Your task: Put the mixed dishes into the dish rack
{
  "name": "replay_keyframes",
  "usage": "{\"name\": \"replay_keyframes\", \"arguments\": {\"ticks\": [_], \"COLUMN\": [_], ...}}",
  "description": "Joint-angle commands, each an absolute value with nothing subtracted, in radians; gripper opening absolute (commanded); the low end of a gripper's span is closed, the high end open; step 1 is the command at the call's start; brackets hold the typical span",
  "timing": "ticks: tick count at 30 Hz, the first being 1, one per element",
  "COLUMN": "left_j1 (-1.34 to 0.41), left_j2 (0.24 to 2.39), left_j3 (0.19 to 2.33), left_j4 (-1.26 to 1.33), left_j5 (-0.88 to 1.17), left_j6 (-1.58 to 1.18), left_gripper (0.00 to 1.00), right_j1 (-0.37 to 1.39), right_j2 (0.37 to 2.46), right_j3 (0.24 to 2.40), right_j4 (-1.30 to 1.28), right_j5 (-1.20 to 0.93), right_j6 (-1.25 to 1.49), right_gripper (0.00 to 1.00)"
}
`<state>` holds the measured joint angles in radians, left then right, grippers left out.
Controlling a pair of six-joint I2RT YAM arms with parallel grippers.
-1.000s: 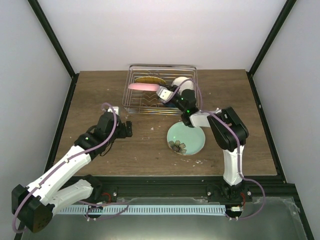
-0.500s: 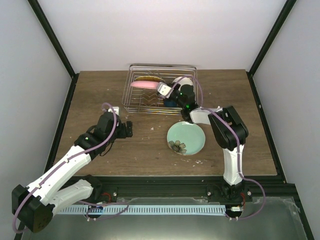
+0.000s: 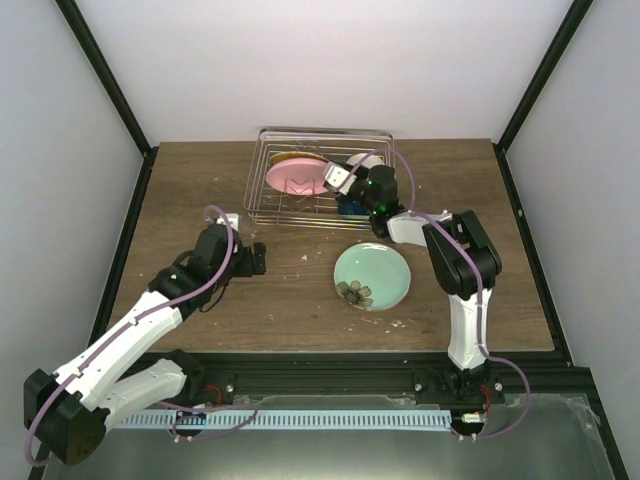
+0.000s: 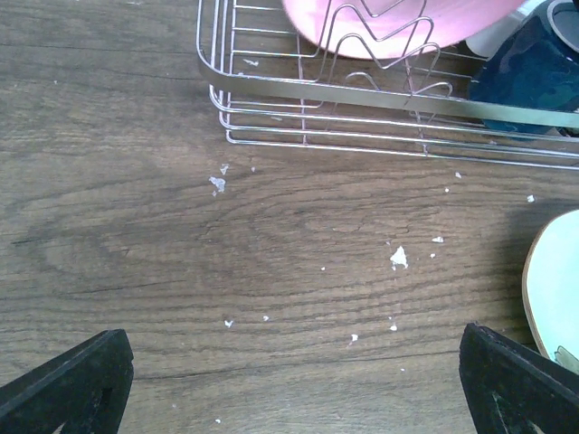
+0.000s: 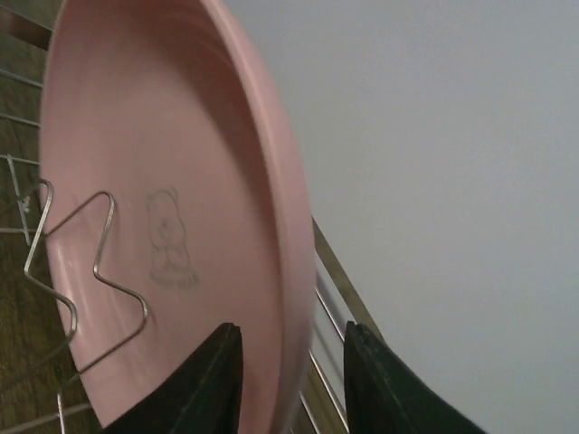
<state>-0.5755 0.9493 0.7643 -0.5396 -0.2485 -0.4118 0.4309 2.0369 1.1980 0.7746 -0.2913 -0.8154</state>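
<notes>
The pink plate stands tilted on edge among the prongs of the silver dish rack. In the right wrist view its rim runs between my right gripper's black fingers, which are open, with a gap beside the right finger. A yellow-lime plate shows just behind the pink one. The dark blue mug sits in the rack's right part, under the right wrist. The mint-green plate lies flat on the table in front of the rack. My left gripper is wide open over bare wood, holding nothing.
White crumbs dot the wooden table in front of the rack's rail. The mint-green plate's edge shows at the right of the left wrist view. Black frame posts and white walls enclose the table.
The right arm pushed deeper into the rack and swung the pink plate from nearly upright to leaning back among the prongs. Its jaws have parted. The left arm has stayed still.
</notes>
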Motion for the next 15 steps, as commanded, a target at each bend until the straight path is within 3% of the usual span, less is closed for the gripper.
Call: {"name": "replay_keyframes", "arguments": {"ticks": [1,10,15], "left_j1": [-0.570,-0.570,-0.570], "left_j2": [0.960,0.969,0.975], "left_j3": [0.760,0.717,0.674], "left_j4": [-0.520,-0.471,-0.424], "left_j5": [-0.232,-0.209,-0.182], "left_j6": [-0.411,-0.414,-0.409], "left_gripper": [1.00,1.00,1.00], "right_j1": [0.412,0.419,0.443], "right_j2": [2.007,1.912,1.799], "right_j3": [1.238,1.133,1.076], "right_j4": [0.764,0.765,0.694], "right_j5": [-0.269,-0.297,-0.207], "right_j6": [-0.807,-0.802,-0.719], "right_gripper": [0.35,0.52,0.58]}}
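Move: The right hand has the pink plate's right rim between its already parting fingers. The plate's middle is about 8 cm to the left, 1 cm ahead and 4 cm lower. The yellow dish stands some 4 cm beyond the plate's middle; the blue mug is about 6 cm back and 5 cm right of the hand, 9 cm below, and the white bowl 3 cm ahead and 8 cm right. From the left hand the pink plate lies roughly 25 cm ahead, 8 cm right. The right fingers come free of the pink plate's rim, spreading from about a quarter to over half open. The hand first eases about 1 cm right and slightly forward, then draws back nearly 3 cm while rising some 2 cm and drifting right, away from the plate, its wrist barely turning. The open left hand sinks about 2 cm. ##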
